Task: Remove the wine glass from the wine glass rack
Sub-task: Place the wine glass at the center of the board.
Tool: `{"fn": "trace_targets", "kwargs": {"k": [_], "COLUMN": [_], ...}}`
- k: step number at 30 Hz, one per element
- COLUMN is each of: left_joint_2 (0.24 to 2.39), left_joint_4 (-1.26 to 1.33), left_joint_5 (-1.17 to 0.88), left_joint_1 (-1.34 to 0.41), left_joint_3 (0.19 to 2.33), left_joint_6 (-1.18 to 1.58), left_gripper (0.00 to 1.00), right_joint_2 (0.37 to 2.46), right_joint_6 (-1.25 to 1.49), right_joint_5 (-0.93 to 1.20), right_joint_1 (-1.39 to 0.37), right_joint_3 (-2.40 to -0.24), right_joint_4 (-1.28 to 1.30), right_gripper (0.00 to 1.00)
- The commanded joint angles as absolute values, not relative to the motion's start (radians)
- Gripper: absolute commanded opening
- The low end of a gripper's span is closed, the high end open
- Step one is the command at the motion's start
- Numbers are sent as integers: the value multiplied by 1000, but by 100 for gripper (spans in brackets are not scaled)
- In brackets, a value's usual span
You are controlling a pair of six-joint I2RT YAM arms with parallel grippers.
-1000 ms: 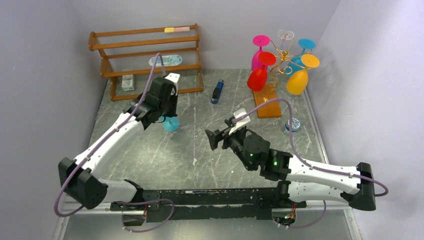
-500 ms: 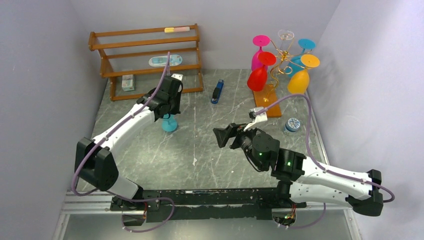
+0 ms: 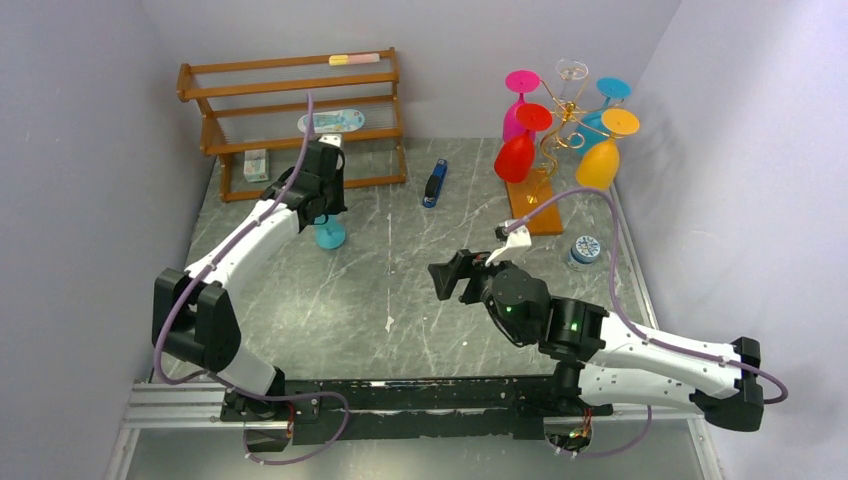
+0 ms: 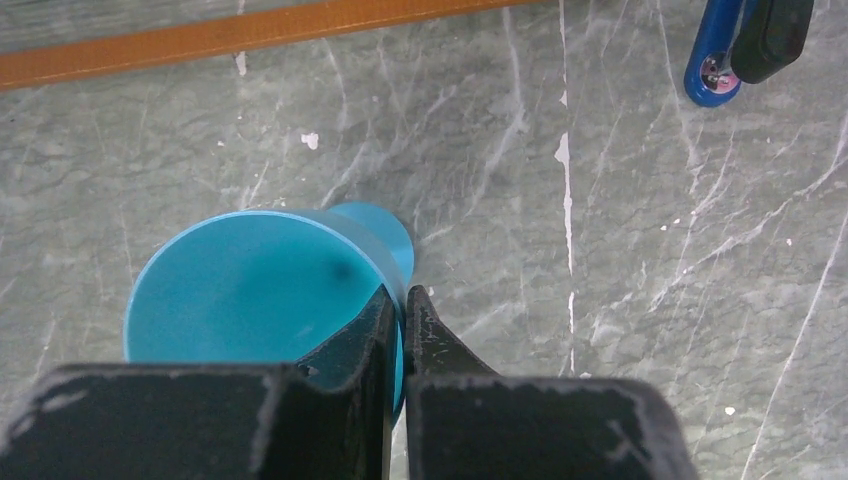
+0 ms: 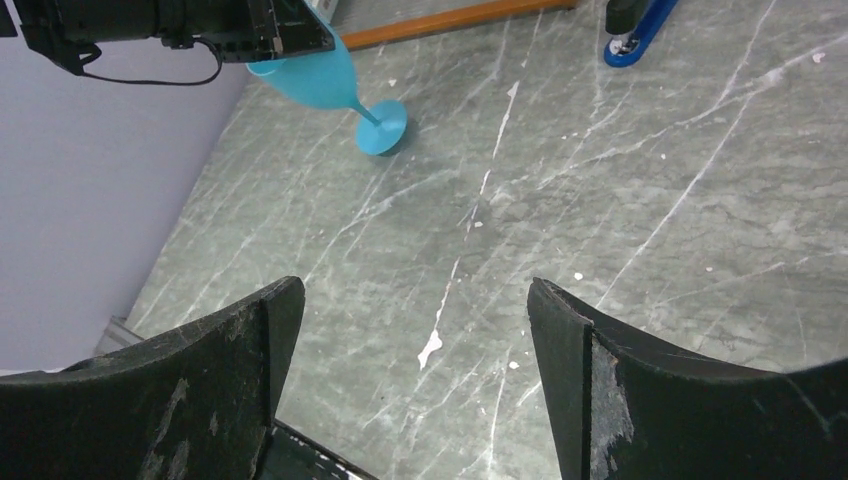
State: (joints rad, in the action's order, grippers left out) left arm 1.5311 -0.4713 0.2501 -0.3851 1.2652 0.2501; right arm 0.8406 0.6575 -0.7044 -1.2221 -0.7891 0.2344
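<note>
A teal wine glass (image 3: 330, 235) is off the rack, tilted, its foot down at the marble table left of centre. My left gripper (image 4: 402, 300) is shut on the rim of its bowl (image 4: 250, 290); the right wrist view shows the glass (image 5: 312, 78) hanging from that gripper with the foot on the table. The wine glass rack (image 3: 560, 130), gold wire on an orange base, stands at the back right with pink, red, orange, blue and clear glasses hung upside down. My right gripper (image 3: 445, 280) hovers open over mid-table, its jaws (image 5: 415, 300) wide apart with nothing between them.
A brown slatted shelf (image 3: 290, 110) stands at the back left, just behind the left gripper. A blue stapler (image 3: 434, 184) lies between shelf and rack. A small round tin (image 3: 585, 250) sits near the rack's base. Grey walls close in on both sides.
My left arm has carried the teal glass slightly left and back toward the shelf. The right arm drifted a little right early on, then kept moving slowly, jaws staying open.
</note>
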Motion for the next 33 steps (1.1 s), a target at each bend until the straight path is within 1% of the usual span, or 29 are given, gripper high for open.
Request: {"fn": "trace_targets", "kwargs": {"k": [1, 3, 6, 8, 10, 13, 17, 24, 27, 33], "left_joint_2": [1577, 1595, 1593, 1587, 1586, 1588, 1590, 1594, 1585, 1565], "left_joint_4": [-411, -421, -396, -385, -397, -414, -428, -460, -470, -504], "left_joint_5": [224, 202, 176, 179, 183, 202, 174, 157, 154, 138], "left_joint_1": [-387, -387, -386, -387, -387, -387, -387, -386, -387, -387], "left_joint_3": [1252, 1256, 1234, 1222, 1227, 1237, 1257, 1295, 1306, 1347], "left_joint_6": [240, 253, 259, 253, 249, 243, 229, 217, 211, 205], "left_gripper": [8, 9, 15, 30, 41, 47, 60, 72, 75, 77], "right_joint_2": [862, 873, 890, 903, 916, 938, 964, 968, 968, 982], "right_joint_6": [688, 661, 585, 538, 500, 473, 497, 535, 548, 595], "right_joint_5": [-735, -729, -732, -731, -702, -596, -466, -299, -220, -53], "right_joint_1": [-1214, -1208, -1195, -1172, -1140, -1058, -941, -825, -777, -683], "right_joint_3": [-810, -817, -847, -877, -900, -910, -918, -902, -896, -882], "right_joint_4": [264, 265, 278, 296, 305, 302, 321, 307, 298, 255], "right_gripper": [86, 86, 86, 87, 87, 88, 88, 88, 88, 89]}}
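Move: Hanging from the left fingers by the right side of its rim, the blue wine glass has its middle about 3 cm left of that hand and 8 cm below; its spot on the board lies straight under it, some 17 cm below the hand. The wooden shelf's front bar runs about 14 cm ahead, its middle 7 cm left; a blue tool lies 16 cm ahead and 20 cm right. From the right hand the glass is about 21 cm ahead, 22 cm left and 17 cm lower. Lowering the held glass about 3 cm straight down to the board, the left hand stops there and opens its fingers wide, letting go of the rim. It then eases up about 1.5 cm and slightly right, one finger still over the mouth, the other outside. Meanwhile the empty, open right hand travels some 7 cm forward and a little right over bare board. ##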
